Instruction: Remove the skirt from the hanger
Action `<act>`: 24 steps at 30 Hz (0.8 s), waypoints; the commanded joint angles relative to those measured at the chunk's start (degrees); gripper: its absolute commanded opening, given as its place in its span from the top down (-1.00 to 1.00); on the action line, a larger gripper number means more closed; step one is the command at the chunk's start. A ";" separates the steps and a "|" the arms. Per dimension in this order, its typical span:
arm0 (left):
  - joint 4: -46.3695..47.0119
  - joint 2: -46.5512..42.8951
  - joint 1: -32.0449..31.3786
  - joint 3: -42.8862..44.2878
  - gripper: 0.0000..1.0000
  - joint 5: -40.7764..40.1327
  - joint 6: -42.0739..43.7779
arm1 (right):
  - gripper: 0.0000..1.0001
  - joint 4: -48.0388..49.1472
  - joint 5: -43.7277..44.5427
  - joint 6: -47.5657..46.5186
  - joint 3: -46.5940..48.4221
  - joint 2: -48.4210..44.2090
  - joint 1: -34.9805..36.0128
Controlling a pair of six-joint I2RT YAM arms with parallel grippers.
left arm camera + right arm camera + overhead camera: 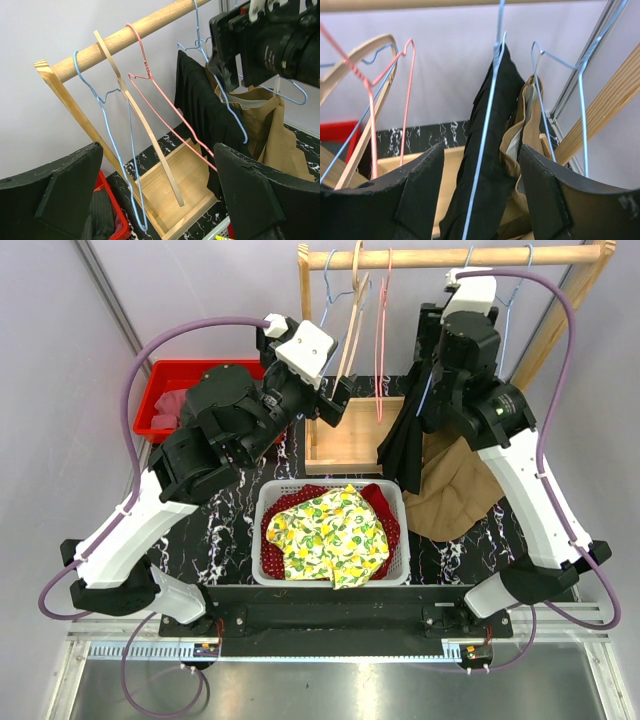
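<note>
A black skirt (405,445) hangs from a blue wire hanger (487,115) on the wooden rail (450,257). A tan garment (455,490) hangs beside it on a second blue hanger (540,95), its hem spread on the table. My right gripper (480,165) is open; its fingers stand either side of the black skirt (497,150) and its hanger wire, with the tan garment (520,135) close to the right finger (555,200). My left gripper (157,165) is open and empty, facing the rack's empty hangers, left of the black skirt (200,105).
Empty blue (107,130), wooden (142,125) and pink (170,110) hangers hang at the rail's left end. The rack's wooden base (345,440) lies below. A white basket (265,540) holds a yellow print cloth (330,535). A red bin (150,405) stands at back left.
</note>
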 commanded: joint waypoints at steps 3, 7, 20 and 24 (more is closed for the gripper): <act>1.82 -1.09 0.11 2.01 -0.98 -0.07 -0.49 | -0.38 2.25 -7.57 2.43 1.66 2.74 -6.39; 1.47 -1.10 0.11 1.84 -0.97 -0.24 -0.57 | -0.36 -1.52 -12.23 6.03 5.17 6.70 -9.38; 1.56 -1.36 0.11 0.87 -0.98 -0.16 0.22 | 0.36 -3.55 -17.51 8.06 9.92 12.07 -13.26; 1.73 -2.15 0.20 -0.18 -0.98 -0.59 0.57 | 0.71 -3.29 -18.30 7.62 10.36 12.07 -13.18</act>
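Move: For the right hand, the black skirt's blue hanger is close: its near wire, just under the twisted neck, lies about 8 cm ahead, 2 cm right and 5 cm down, with the black skirt some 16 cm ahead, 2 right and 15 below. The empty pink hanger is about 11 cm left and 8 ahead, the brown skirt's hanger 12 right and 9 ahead. From the left hand, the blue hanger is roughly 8 cm ahead, 19 right and 5 below. The right fingers end up pinching the near wire of the black skirt's blue hanger, below its neck. The hand first reaches forward and dips, about 8 cm out and 5 cm down, between the pink and the brown skirt's hangers with a slight tip downwards, then all but stops and closes from well open to nearly shut. ##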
